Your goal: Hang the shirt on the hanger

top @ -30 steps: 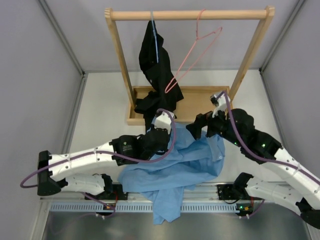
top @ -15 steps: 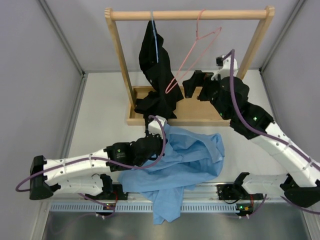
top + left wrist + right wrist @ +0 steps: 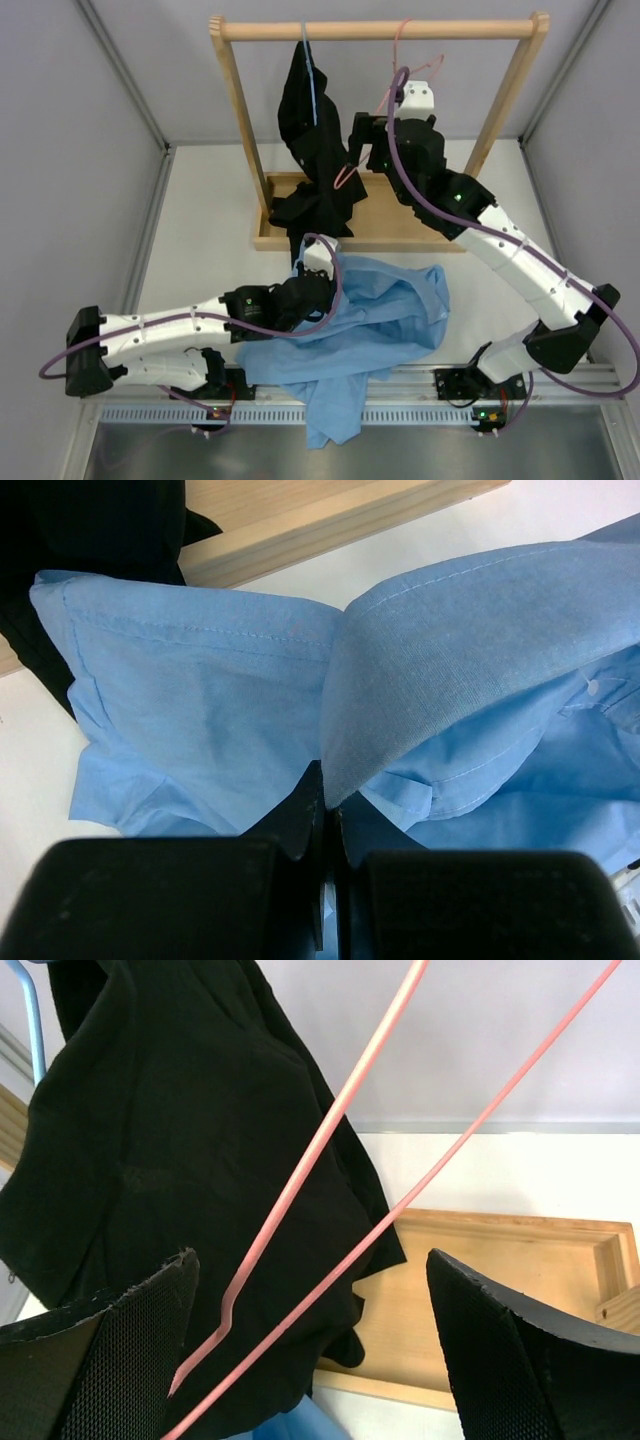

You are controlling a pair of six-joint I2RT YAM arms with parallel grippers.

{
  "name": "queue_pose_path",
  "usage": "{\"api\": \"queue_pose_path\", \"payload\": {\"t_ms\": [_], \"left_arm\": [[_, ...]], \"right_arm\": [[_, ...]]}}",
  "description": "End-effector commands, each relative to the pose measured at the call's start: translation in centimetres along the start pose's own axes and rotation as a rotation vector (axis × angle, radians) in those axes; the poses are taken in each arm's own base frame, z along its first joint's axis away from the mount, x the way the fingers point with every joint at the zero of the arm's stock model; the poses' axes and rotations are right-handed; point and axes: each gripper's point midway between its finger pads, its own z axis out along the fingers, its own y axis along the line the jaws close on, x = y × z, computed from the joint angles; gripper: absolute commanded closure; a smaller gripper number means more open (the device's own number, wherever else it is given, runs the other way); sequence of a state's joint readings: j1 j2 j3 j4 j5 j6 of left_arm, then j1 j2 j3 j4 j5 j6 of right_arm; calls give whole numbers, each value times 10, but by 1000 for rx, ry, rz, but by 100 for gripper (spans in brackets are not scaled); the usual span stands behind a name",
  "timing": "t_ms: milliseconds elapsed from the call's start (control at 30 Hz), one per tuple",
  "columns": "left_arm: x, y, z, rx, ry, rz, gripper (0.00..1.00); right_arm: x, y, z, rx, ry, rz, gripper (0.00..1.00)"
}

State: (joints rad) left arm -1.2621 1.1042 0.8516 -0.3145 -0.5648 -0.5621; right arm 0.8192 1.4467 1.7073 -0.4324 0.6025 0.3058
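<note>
The light blue shirt (image 3: 370,320) lies crumpled on the table in front of the rack. My left gripper (image 3: 305,268) is at its far left edge, shut on a fold of the shirt (image 3: 200,710); in the left wrist view the left gripper (image 3: 328,798) has cloth pinched between its tips. The pink wire hanger (image 3: 345,178) hangs tilted from the rail. My right gripper (image 3: 358,140) is raised at the hanger's lower end. In the right wrist view the right gripper (image 3: 310,1260) is open, and two hanger (image 3: 330,1130) wires cross the wide gap without touching either finger.
A black garment (image 3: 310,130) hangs on a pale blue hanger (image 3: 311,80) just left of the pink one, close behind it in the right wrist view (image 3: 180,1140). The wooden rack's rail (image 3: 470,28) and base tray (image 3: 410,220) stand at the back. Grey walls enclose both sides.
My right arm has lifted away from the shirt and swung back and left up to the pink hanger. The left gripper has stayed shut on the shirt, shifting only slightly.
</note>
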Motion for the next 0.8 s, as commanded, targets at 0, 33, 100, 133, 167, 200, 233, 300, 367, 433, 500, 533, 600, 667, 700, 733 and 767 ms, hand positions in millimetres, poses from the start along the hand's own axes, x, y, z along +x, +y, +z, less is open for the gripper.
{"api": "queue_pose_path", "payload": {"t_ms": [0, 33, 100, 133, 167, 200, 233, 300, 367, 433, 500, 533, 600, 667, 700, 733, 767], "left_arm": [[-3, -5, 3, 16, -26, -39, 100], [-2, -5, 4, 16, -24, -38, 100], [1, -5, 5, 14, -17, -37, 100], [1, -5, 5, 17, -16, -39, 100], [2, -6, 5, 22, -10, -39, 100], [3, -6, 5, 22, -8, -36, 100], [3, -6, 5, 24, -7, -35, 100], [4, -4, 6, 14, -9, -31, 100], [5, -3, 6, 11, -7, -29, 100], [5, -4, 7, 12, -7, -29, 100], [6, -5, 8, 14, -1, -27, 100], [8, -6, 9, 15, 4, -24, 100], [9, -6, 10, 14, 12, -19, 100], [12, -6, 11, 14, 19, -16, 100], [13, -6, 12, 14, 22, -15, 100], [13, -7, 12, 14, 22, -15, 100], [14, -7, 12, 15, 24, -14, 100]], "right_arm": [[-35, -1, 0, 6, -98, 46, 9], [-35, -3, 3, 14, -98, 41, 10], [-29, -7, 11, 46, -88, 6, 15], [-27, -11, 12, 71, -87, -7, 19], [-23, -20, 13, 123, -82, -25, 25], [-20, -26, 12, 144, -77, -43, 27], [-19, -31, 11, 164, -76, -49, 28], [-16, -41, 4, 185, -78, -45, 32], [-8, -46, 3, 189, -71, -44, 40], [-11, -48, -5, 161, -86, -39, 50], [-11, -52, -8, 151, -96, -40, 60], [-12, -56, -8, 150, -97, -38, 62], [-13, -63, -9, 152, -97, -42, 74], [-14, -71, -12, 148, -98, -36, 83], [-16, -73, -14, 144, -103, -33, 85], [-17, -75, -14, 136, -103, -34, 86], [-19, -77, -17, 128, -109, -33, 86]]}}
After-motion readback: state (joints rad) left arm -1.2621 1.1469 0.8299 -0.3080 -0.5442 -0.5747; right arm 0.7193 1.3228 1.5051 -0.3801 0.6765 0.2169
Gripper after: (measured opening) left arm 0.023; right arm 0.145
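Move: Pink hanger's slanting lower arm passes between the right hand's open fingers, about 2 cm to the hand's left and 1 cm ahead, roughly level. The black shirt hangs some 12 cm to the right hand's left and 6 cm farther out, a little lower; the rack's right leg stands about 16 cm to its right and 5 cm ahead. From the left hand, still gripping the blue shirt, the hanger arm lies around 8 cm ahead, 9 cm right and 18 cm higher. The right fingers shut from nearly wide open onto the lower arm of the pink hanger and pinch it, while the hand first eases slightly forward, then draws about 7 cm to the right, away from the black shirt, dipping some 4 cm and rising a little at the end, turning slightly clockwise. The left hand keeps its grip on the blue shirt and sinks about 2 cm. ##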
